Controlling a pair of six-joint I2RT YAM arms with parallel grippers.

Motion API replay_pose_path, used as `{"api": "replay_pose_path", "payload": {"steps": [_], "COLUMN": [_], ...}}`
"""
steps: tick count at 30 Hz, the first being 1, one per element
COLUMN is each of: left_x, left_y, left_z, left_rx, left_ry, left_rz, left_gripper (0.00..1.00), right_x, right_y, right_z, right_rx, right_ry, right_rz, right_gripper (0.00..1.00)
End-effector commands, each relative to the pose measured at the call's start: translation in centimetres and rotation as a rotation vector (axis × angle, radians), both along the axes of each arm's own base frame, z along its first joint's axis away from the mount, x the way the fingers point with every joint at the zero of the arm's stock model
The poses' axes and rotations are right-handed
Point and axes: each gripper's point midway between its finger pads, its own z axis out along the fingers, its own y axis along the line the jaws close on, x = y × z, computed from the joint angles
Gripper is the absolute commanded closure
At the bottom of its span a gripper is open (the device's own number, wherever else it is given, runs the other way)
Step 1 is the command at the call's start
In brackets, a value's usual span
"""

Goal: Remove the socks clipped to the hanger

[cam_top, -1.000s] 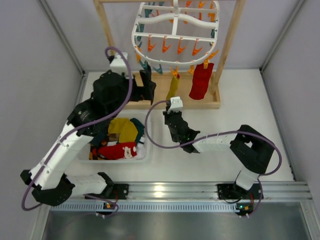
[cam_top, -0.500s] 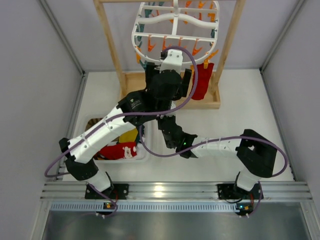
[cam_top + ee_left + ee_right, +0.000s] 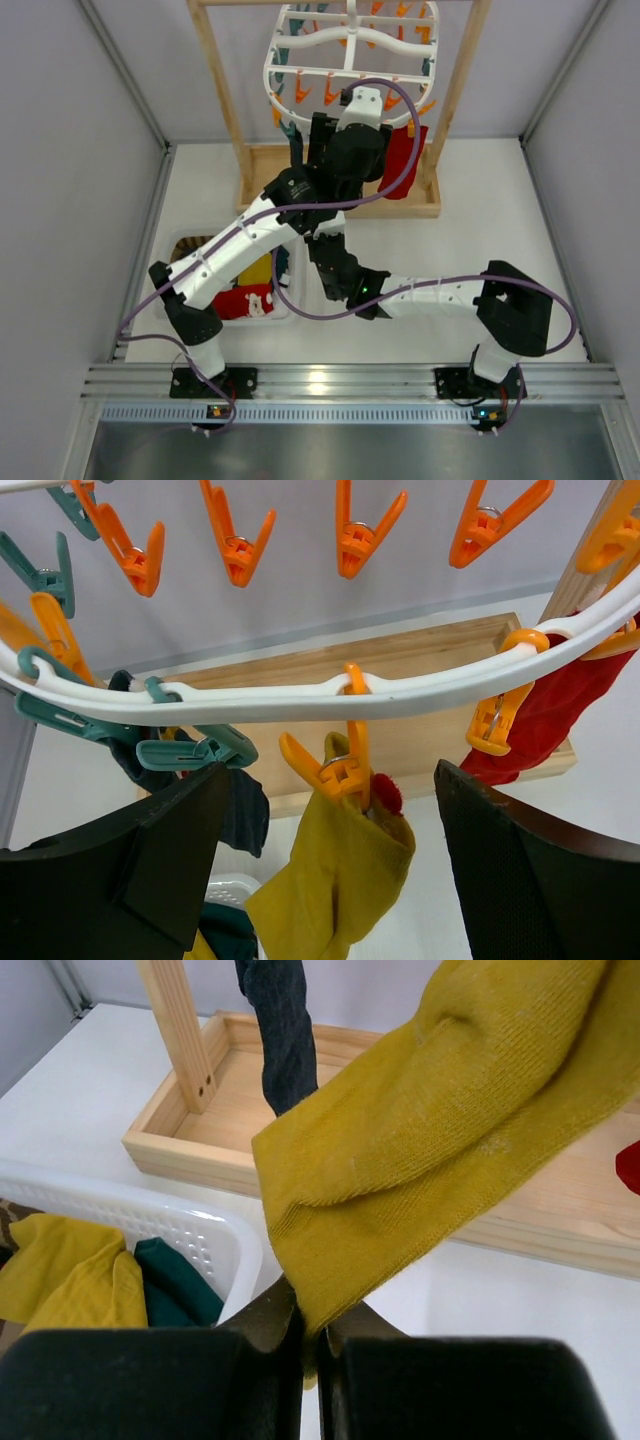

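The white hanger [image 3: 350, 62] hangs from the wooden stand, its pegs dangling. In the left wrist view a mustard yellow sock [image 3: 340, 870] hangs from an orange peg [image 3: 340, 765]. My left gripper [image 3: 330, 880] is open, with one finger on each side of the sock's top and neither touching it. My right gripper [image 3: 312, 1345] is shut on the lower edge of the same yellow sock [image 3: 430, 1130], pulling it slantwise. The navy sock [image 3: 240, 815] hangs to the left on a teal peg. At the right the red sock [image 3: 402, 165] is clipped to the rim. The left arm hides the yellow sock in the top view.
The wooden stand has a flat base [image 3: 230, 1110] and two uprights [image 3: 222, 85] around the hanger. A white basket [image 3: 292, 300] at the left holds loose socks, among them a red patterned one [image 3: 245, 300]. The two arms meet near the stand.
My left arm moved right along the hanger and now straddles the yellow sock's top. My right gripper kept hold of the sock and shifted slightly left.
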Motion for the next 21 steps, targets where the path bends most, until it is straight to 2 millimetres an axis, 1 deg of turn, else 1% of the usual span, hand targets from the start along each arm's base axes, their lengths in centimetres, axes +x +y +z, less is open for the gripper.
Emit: {"api": "replay_pose_path", "payload": {"steps": [1,5,6,10,15,19,20,21], "left_x": [0.7,1.7,1.8,2.3,3.1,3.5,3.5,3.5], "left_y": [0.5,0.4,0.4,0.5,0.9,1.1,1.1,1.0], "left_z": [1.7,1.0,1.0,1.1,1.3,1.3,1.2,1.3], "left_rx": [-0.022,-0.013,-0.01,-0.007,-0.001,-0.001,-0.003,-0.005], "left_ry": [-0.044,-0.035,-0.035,-0.04,-0.047,-0.047,-0.046,-0.046], "left_rz": [0.042,0.053,0.057,0.073,0.09,0.093,0.095,0.091], "left_gripper": [0.13,0.15,0.18,0.26,0.29,0.42,0.5,0.54], "right_x": [-0.7,-1.2,-1.1,-1.3,-1.6,-1.8,-1.8,-1.8], "right_y": [0.6,1.1,1.2,1.7,2.0,2.3,2.4,2.5], "right_z": [2.5,2.7,2.6,2.8,2.7,2.3,2.1,2.1], "right_rx": [0.03,0.024,0.014,0.004,-0.005,-0.007,-0.012,-0.013], "right_ry": [-0.03,-0.043,-0.044,-0.049,-0.049,-0.045,-0.044,-0.043], "right_rz": [0.001,0.017,0.018,0.028,0.037,0.046,0.05,0.053], "right_gripper": [1.0,1.0,1.0,1.0,1.0,1.0,1.0,1.0]}}
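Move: The orange clip holding the yellow sock sits on the hanger's near rim, about 4 cm straight ahead of the left hand and 1 cm below it. Level with that clip, a teal clip stands some 7 cm to its left, and the red sock's clip some 8 cm to its right and 2 cm farther out. From the right hand, already pinching the sock's toe, the orange clip lies roughly 10 cm ahead, 7 cm right and 12 cm up. The yellow sock's orange clip is taken between the left hand's fingers: the hand eases forward about 3 cm and sinks 1 cm under the rim, while the wide-open fingers close to about half, one either side of the clip. The right hand keeps its shut grip on the toe and drifts back and left about 1.5 cm, holding the sock drawn out. ##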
